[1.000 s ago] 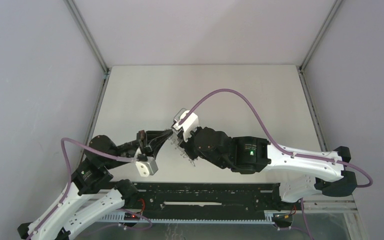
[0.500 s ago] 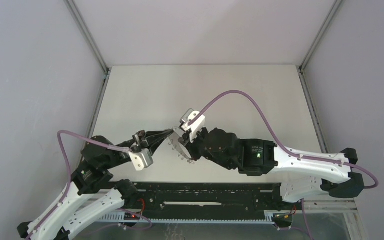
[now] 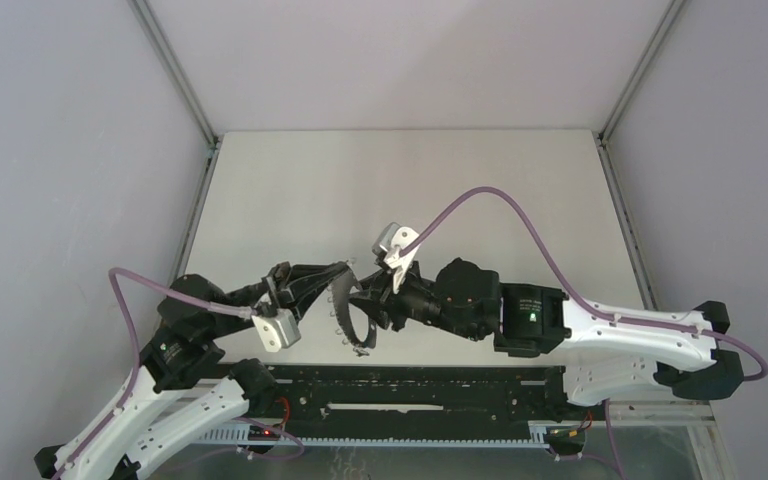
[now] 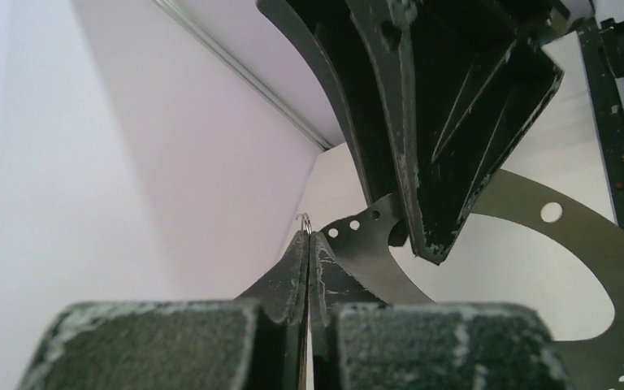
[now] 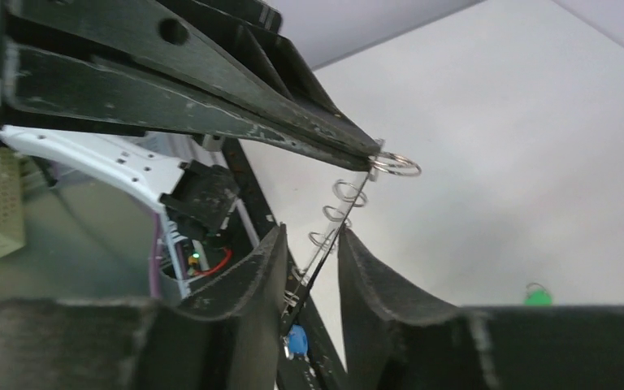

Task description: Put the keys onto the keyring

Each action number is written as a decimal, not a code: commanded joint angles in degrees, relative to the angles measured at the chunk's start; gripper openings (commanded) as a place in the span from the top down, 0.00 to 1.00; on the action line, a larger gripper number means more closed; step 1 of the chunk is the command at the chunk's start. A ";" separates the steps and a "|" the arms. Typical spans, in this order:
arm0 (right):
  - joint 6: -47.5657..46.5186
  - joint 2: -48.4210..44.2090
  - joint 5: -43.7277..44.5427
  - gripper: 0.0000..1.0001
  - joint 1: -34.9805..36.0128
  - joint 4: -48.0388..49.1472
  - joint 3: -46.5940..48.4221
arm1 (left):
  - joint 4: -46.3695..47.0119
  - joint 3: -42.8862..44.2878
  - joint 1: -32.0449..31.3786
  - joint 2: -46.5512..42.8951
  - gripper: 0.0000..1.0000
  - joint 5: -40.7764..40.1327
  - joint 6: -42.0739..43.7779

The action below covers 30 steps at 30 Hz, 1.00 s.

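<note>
The keyring point(image 3: 343, 318) hangs over the table's near middle, a grey band with wire loops point(image 5: 349, 193) along its rim. My left gripper point(image 3: 345, 268) is shut on its topmost loop point(image 4: 305, 218); the flat band point(image 4: 357, 244) shows just behind the left gripper point(image 4: 309, 237). My right gripper point(image 5: 311, 236) is open, its fingers point(image 5: 272, 268) straddling the band, which is seen edge-on point(image 5: 325, 252). A blue-headed key point(image 5: 295, 341) dangles at the ring's lower rim. A green-headed key point(image 5: 539, 294) lies on the table, apart from both grippers.
The black rail point(image 3: 410, 385) runs along the table's near edge below the ring. Grey walls point(image 3: 80, 150) close in left, right and back. The right arm's purple cable point(image 3: 490, 200) arcs above the table point(image 3: 410, 180).
My right gripper has opened partway, its fingers still straddling the keyring. The left gripper stays shut; the ring has swung lower and nearer, hanging from it.
</note>
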 commanded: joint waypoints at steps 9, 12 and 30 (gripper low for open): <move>1.02 -10.24 -15.47 0.43 -6.23 6.33 -2.87 | -3.78 1.14 0.01 -0.45 1.00 8.42 2.32; -0.16 -11.07 -16.92 0.42 -8.44 5.40 -2.92 | -4.53 1.75 0.02 -0.16 1.00 10.00 1.24; -15.54 -6.22 -22.23 0.33 -6.31 2.53 -5.12 | -4.02 3.29 0.04 0.96 1.00 11.15 -5.05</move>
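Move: The keyring plate already hangs by its upper end from the left fingers, its middle about 5 cm back from the left hand, level sideways and 5 cm lower. From the right hand, whose part-open fingers straddle its edge, that middle lies roughly 3 cm back, 2 cm left and 3 cm lower. The blue key tag hangs some 8 cm back, straight below-behind, 7 cm down; the green key tag lies on the table about 16 cm ahead, 5 cm right and 30 cm down. Still pinching the keyring plate's ringed upper end, the left fingers draw it about 3 cm back and down, turning some 10 degrees clockwise. The right fingers spread wide off the plate's edge while that hand rises and goes right, up to about 6 cm high, then sinks and swings back and left, turning nearly 20 degrees counter-clockwise, to end slightly back and right of its start with the plate before its open fingers. ##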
